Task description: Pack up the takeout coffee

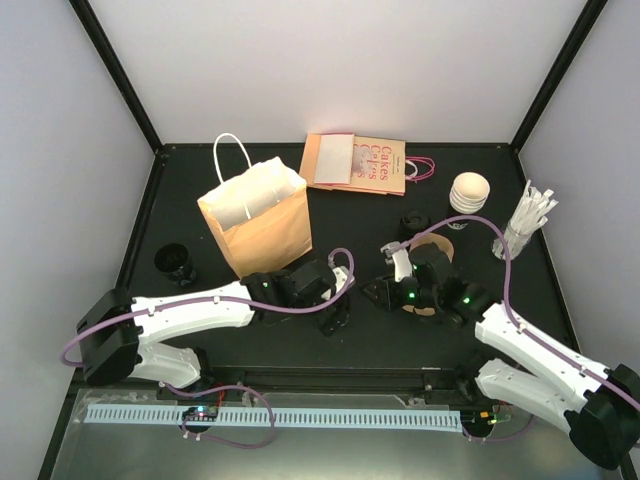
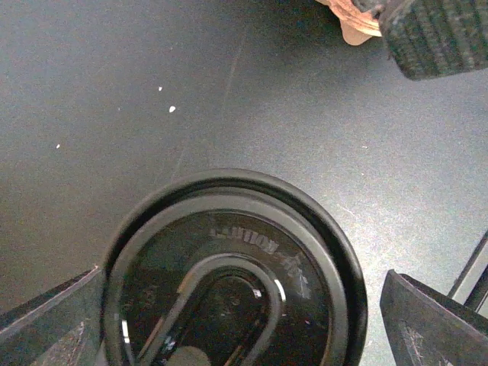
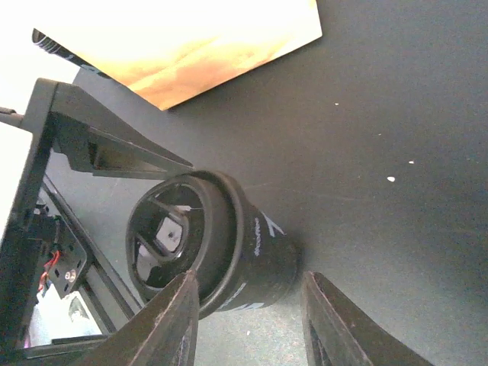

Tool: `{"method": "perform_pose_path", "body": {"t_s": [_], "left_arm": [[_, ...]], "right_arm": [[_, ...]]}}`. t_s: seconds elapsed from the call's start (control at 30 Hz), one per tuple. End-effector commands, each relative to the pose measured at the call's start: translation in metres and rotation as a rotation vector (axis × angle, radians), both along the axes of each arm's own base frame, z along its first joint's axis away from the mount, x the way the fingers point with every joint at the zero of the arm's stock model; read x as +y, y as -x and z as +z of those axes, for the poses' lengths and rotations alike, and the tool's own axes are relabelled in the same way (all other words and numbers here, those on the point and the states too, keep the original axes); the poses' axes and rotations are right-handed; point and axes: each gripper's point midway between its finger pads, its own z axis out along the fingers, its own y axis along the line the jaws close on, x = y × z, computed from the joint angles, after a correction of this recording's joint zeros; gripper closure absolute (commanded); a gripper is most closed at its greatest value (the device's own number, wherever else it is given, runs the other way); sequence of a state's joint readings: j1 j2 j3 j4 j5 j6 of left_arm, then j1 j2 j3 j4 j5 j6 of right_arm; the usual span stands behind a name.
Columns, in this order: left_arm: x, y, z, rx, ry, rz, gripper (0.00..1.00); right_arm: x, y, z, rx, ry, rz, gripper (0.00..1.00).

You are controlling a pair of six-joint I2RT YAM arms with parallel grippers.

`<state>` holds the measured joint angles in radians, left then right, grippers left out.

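Observation:
The takeout coffee, a black cup with a round black lid, stands upright on the dark table. My left gripper hangs open right above it, one finger on each side of the lid with a gap on both sides. In the right wrist view the cup stands just beyond my right gripper, which is open and holds nothing. The right gripper's left finger overlaps the lid's edge in that view. From the top camera the left gripper covers the cup, and the right gripper sits close beside it.
An open brown paper bag with a white handle stands behind the left arm. A second black cup is at the left. Flat printed bags, white lids and a glass of straws line the back. A brown carrier lies by the right arm.

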<state>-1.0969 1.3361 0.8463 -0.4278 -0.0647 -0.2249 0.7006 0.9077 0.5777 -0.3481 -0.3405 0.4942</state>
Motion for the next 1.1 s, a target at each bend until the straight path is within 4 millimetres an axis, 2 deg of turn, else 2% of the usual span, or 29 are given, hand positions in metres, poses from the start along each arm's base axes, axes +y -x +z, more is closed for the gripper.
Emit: {"method": "perform_pose_path", "body": {"t_s": [0.0, 0.33, 0.57, 0.63, 0.67, 0.7, 0.73, 0.77, 0.97, 1.07], "left_arm": [[-0.006, -0.001, 0.033, -0.016, 0.055, -0.01, 0.01], [0.0, 0.001, 0.064, -0.042, 0.102, 0.002, 0.01], [0.005, 0.002, 0.085, -0.057, 0.136, 0.014, 0.01], [0.007, 0.002, 0.093, -0.072, 0.154, 0.015, 0.01], [0.008, 0.002, 0.097, -0.078, 0.162, 0.014, 0.01], [0.01, 0.002, 0.103, -0.088, 0.17, 0.017, 0.01], [0.013, 0.0, 0.109, -0.106, 0.172, 0.031, 0.01], [0.018, -0.002, 0.116, -0.125, 0.171, 0.05, 0.01], [0.054, -0.014, 0.17, -0.241, 0.241, 0.151, 0.01], [0.085, -0.023, 0.198, -0.281, 0.246, 0.247, 0.01]], "right_arm": [[-0.004, -0.005, 0.012, -0.057, 0.016, -0.017, 0.58], [-0.009, -0.007, 0.016, -0.081, 0.028, -0.033, 0.53], [-0.012, -0.009, 0.018, -0.1, 0.045, -0.041, 0.41], [-0.013, -0.009, 0.02, -0.108, 0.052, -0.04, 0.32], [-0.013, -0.01, 0.022, -0.115, 0.056, -0.037, 0.24], [-0.014, -0.01, 0.023, -0.126, 0.065, -0.031, 0.12], [-0.014, -0.01, 0.026, -0.138, 0.074, -0.021, 0.03], [-0.013, -0.01, 0.028, -0.149, 0.082, -0.004, 0.0], [-0.003, -0.011, 0.034, -0.196, 0.241, 0.037, 0.0], [0.008, -0.009, 0.037, -0.198, 0.246, 0.067, 0.0]]}}
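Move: The lidded black cup stands between my left hand's open fingers, its middle some 4 cm below the hand. The paper bag is about 17 cm ahead and 14 cm left of that hand, the other black cup 10 cm ahead and 33 cm left. From my right hand, the lidded cup is about 7 cm left, 3 cm back and 7 cm down; the cup carrier is 12 cm right and 3 cm ahead, 11 cm lower. My left hand, already wide open, lifts off from around the lidded cup and rises about 15 cm, slowing midway, then speeding up as it veers left and its fingers tilt up roughly 20 degrees, still leaning to the right. Beside the cup, my right hand eases about a centimetre right while its fingers spread, slowly then quickly, from less than half to fully open, then rises some 4 cm, drifting back left. ##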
